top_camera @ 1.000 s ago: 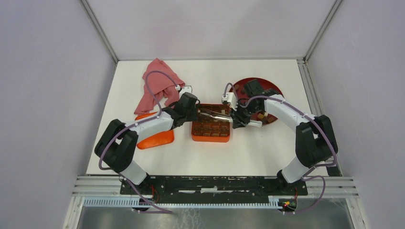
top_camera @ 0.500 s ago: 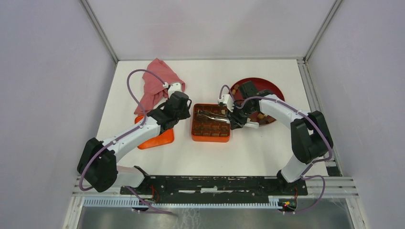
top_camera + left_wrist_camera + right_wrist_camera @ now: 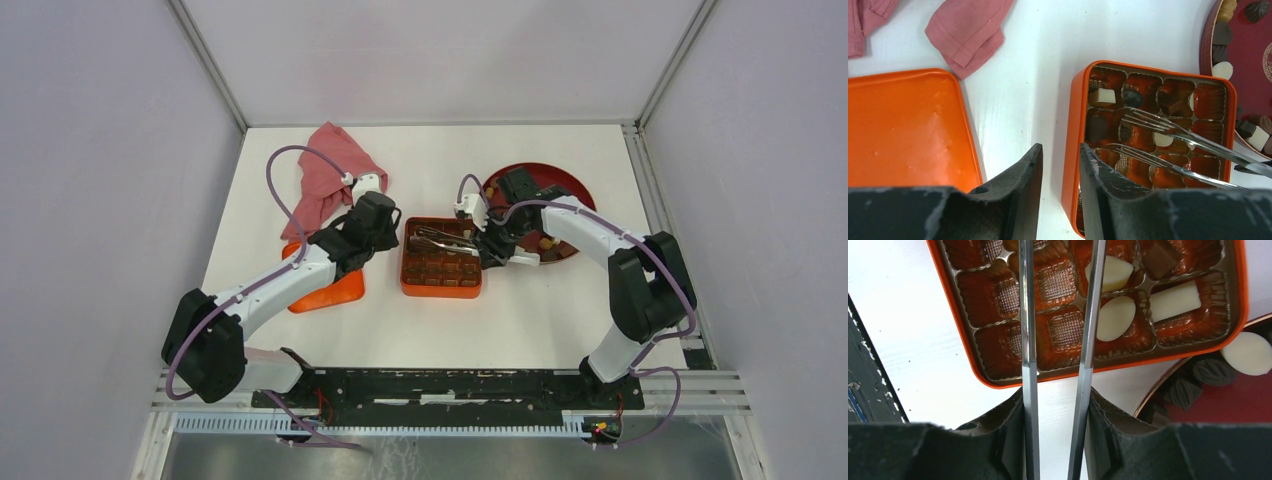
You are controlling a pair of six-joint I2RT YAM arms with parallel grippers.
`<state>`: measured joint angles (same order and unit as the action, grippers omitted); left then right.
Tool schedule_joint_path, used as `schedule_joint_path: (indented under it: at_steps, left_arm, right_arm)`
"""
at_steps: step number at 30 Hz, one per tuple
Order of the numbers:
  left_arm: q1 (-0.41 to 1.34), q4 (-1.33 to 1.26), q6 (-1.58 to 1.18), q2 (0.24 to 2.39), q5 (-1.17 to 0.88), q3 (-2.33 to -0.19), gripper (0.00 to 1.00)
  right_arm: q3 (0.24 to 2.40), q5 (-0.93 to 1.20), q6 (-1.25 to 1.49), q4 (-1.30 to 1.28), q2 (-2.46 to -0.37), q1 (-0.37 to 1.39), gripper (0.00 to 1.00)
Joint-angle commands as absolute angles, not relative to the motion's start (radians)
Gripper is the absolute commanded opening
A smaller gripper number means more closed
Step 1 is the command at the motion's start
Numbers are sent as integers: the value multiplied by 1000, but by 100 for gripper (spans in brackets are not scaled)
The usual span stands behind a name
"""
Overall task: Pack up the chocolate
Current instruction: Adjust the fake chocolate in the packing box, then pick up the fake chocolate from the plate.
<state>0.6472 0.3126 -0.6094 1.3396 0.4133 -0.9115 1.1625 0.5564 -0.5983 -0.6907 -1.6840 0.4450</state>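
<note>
The orange box [image 3: 441, 290] lies mid-table, with several chocolate pieces [image 3: 1115, 317], cream and brown, in its cells. More chocolate [image 3: 1248, 352] lies on the dark red plate [image 3: 560, 180] to its right. My right gripper [image 3: 497, 247] [image 3: 1055, 395] is partly open around metal tongs [image 3: 1028, 340]. Their two arms reach spread over the box [image 3: 1243, 285], and I see nothing between the tips [image 3: 1128, 115]. My left gripper [image 3: 395, 240] [image 3: 1060, 147] is open left of the box, both fingers higher than its wall [image 3: 1070, 150].
The orange lid [image 3: 330, 290] [image 3: 903, 130] lies left of the box, under my left forearm. Behind it a pink cloth [image 3: 325, 175] [image 3: 968, 30] is bunched up. White enclosure walls rise on three sides.
My left arm swung its elbow out to the left, and its gripper rose and shifted a little left, away from the box's wall. The tongs' arms have spread slightly over the box.
</note>
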Motion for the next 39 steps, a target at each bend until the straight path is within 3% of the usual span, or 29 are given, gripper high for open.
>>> schedule_joint_path:
  at_steps: [1, 9, 12, 15, 21, 24, 31, 39]
  left_arm:
    - [646, 288, -647, 1307, 407, -958, 39]
    - [644, 275, -662, 1263, 392, -976, 39]
    - [644, 235, -660, 1252, 355, -995, 44]
    - [645, 190, -659, 1255, 309, -1021, 55]
    - [639, 100, -664, 1282, 228, -1064, 88]
    - [623, 58, -687, 1309, 168, -1084, 97]
    - [611, 7, -698, 1388, 75, -1139, 98]
    - [610, 3, -704, 1415, 22, -1131, 97]
  right_arm:
    - [1227, 572, -581, -678, -1682, 448, 43]
    - [1240, 622, -579, -691, -1645, 440, 42]
    - [1243, 663, -590, -708, -1609, 414, 41]
    - [1225, 672, -598, -713, -1560, 373, 41]
    - [1156, 662, -591, -711, -1461, 184, 41]
    - [1113, 616, -586, -698, -1413, 84, 42]
    - [1088, 491, -547, -695, -1405, -165, 41]
    - [1149, 386, -602, -765, -1481, -283, 41]
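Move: Some 9 cm ahead of the right hand, 9 cm to its right and roughly 7 cm down is the chocolate plate. The right hand already holds the tongs, tips reaching left over the packing box, whose middle is about 12 cm to its left and 1 cm back. For the empty left hand the box is about 11 cm right, 7 cm back and 11 cm down; the orange tray is some 16 cm left and 10 cm back. Lifting the tongs clear of the box, the right hand then sweeps fast to its right, about 24 cm, a little forward, sinking slightly at the end. It turns some 45 degrees clockwise and keeps its grip, swinging the tips across to the plate's far right. The left hand rises about 10 cm, goes 9 cm right and somewhat forward past the box's far edge, rolls left side down and opens wide. ##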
